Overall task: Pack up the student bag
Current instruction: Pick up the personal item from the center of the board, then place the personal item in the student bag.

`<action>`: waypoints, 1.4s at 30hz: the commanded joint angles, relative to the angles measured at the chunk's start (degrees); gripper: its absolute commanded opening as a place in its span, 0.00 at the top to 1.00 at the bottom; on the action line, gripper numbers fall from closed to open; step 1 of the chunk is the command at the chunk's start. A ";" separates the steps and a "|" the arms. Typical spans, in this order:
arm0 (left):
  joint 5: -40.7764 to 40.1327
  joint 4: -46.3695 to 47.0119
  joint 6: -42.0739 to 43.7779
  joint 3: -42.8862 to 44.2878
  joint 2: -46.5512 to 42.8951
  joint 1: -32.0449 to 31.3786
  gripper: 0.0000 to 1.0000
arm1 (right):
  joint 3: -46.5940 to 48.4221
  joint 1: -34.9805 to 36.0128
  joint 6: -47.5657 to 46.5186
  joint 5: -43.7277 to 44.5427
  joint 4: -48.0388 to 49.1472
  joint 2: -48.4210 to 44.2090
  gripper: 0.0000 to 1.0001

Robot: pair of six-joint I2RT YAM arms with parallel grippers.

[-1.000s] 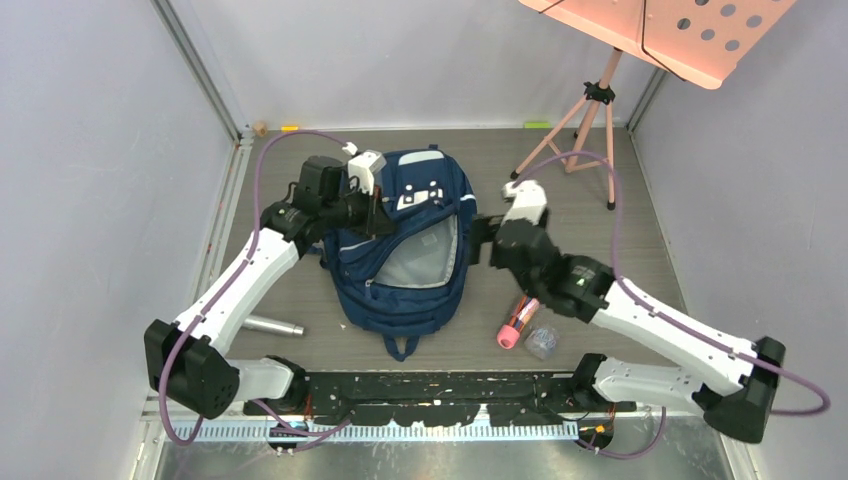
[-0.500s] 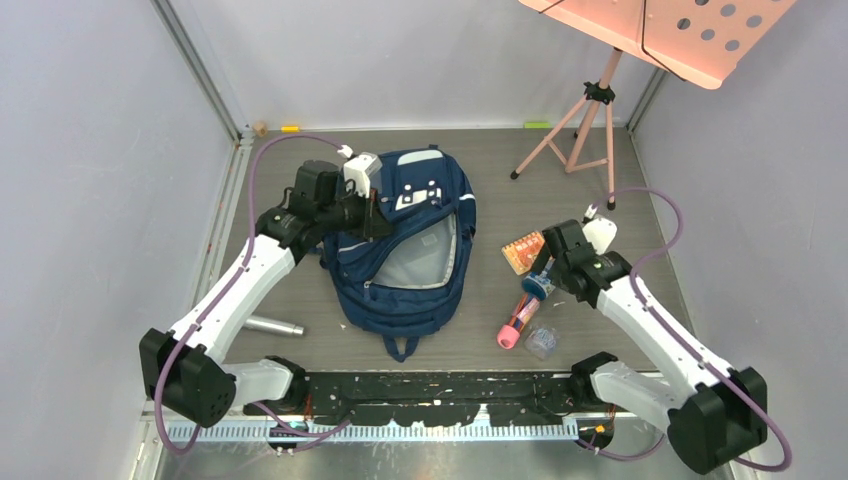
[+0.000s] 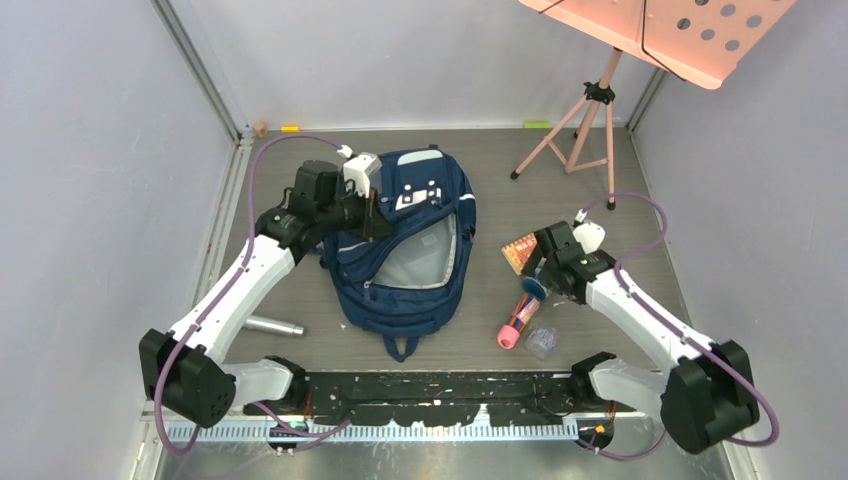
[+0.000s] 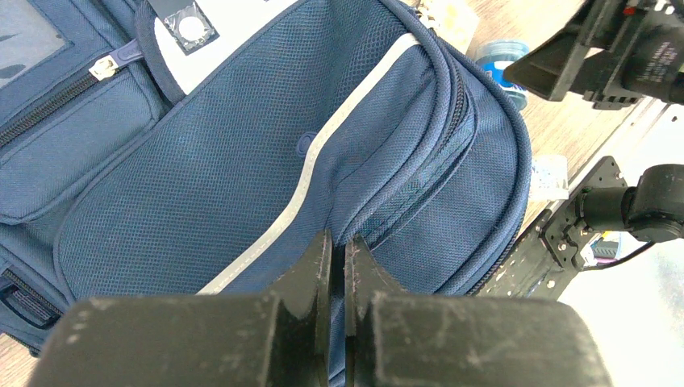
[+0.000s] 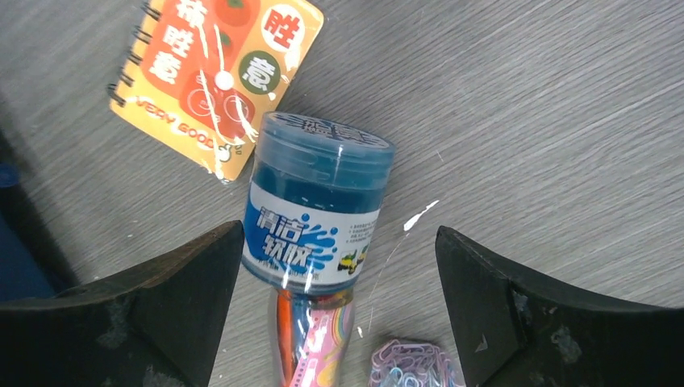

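Observation:
The student bag, navy with pale stripes, lies in the middle of the table with its main compartment gaping to show grey lining. My left gripper is at the bag's upper left edge, shut on a fold of the blue fabric; the pinched cloth shows between the jaws. My right gripper hangs open to the right of the bag. Between its wide-spread fingers stands a blue-lidded jar, untouched.
An orange spiral notebook lies just beyond the jar. A pink tube and a small bag of paper clips lie nearer the arm bases. A silver cylinder rests left of the bag. A pink music stand's tripod occupies the back right.
My right arm has swung away from the bag's right side to hover over the blue jar, uncovering the notebook. The left gripper keeps its pinch, barely moved.

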 commanded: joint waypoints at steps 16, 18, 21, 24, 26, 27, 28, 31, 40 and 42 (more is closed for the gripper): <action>-2.48 3.42 0.04 0.66 -1.97 1.40 1.00 | -0.77 -0.14 -2.43 1.56 9.75 10.57 0.38; -2.39 3.41 0.03 0.69 -1.98 1.40 1.00 | -0.58 -0.14 -3.10 2.75 9.20 8.75 0.43; -2.10 3.65 -0.13 0.60 -2.13 1.40 1.00 | 0.31 -0.12 -6.95 3.92 8.49 4.76 0.51; -1.02 3.90 -0.47 0.49 -1.96 1.40 1.00 | 2.01 0.33 -11.95 1.45 9.69 -2.55 0.56; 0.32 4.38 -0.72 0.32 -1.81 1.40 1.00 | 3.72 0.57 -16.32 -5.62 11.44 -5.47 0.57; 0.92 4.58 -1.04 0.24 -1.67 1.40 1.00 | 4.46 0.58 -18.53 -8.86 11.96 -5.86 0.57; 1.37 4.82 -1.46 0.19 -1.59 1.40 1.00 | 6.54 0.74 -19.30 -16.23 12.35 -5.72 0.57; 2.82 5.21 -1.83 0.14 -1.40 1.40 1.00 | 10.32 1.61 -18.62 -31.08 13.44 -2.82 0.58; 3.22 5.26 -1.37 0.24 -1.99 1.40 1.00 | 21.33 18.98 -16.18 -37.94 15.32 9.26 0.59; 3.45 5.26 -1.37 0.23 -2.11 1.40 1.00 | 21.80 20.63 -15.41 -37.44 18.07 11.88 0.59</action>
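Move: The blue jar lies just under the right hand's open fingers, about 1 cm ahead, 1 cm left and 5 cm below. From that hand the orange notebook is some 8 cm ahead and 4 cm left, the pink pencil tube about 7 cm back and 5 cm left, and the backpack's opening roughly 26 cm left and 5 cm ahead. From the left hand, which still pinches the bag's flap, the jar is some 38 cm right, 5 cm back and 20 cm below. The blue jar is gripped by the right hand, which sinks about 5 cm with open fingers either side of it, closes on its sides, then lifts it roughly 15 cm. Still rising, the hand swings it about 20 cm left to the backpack's opening, the wrist turning some 50 degrees counter-clockwise and rolling its left side up. The left hand stays, keeping its pinch on the flap. ##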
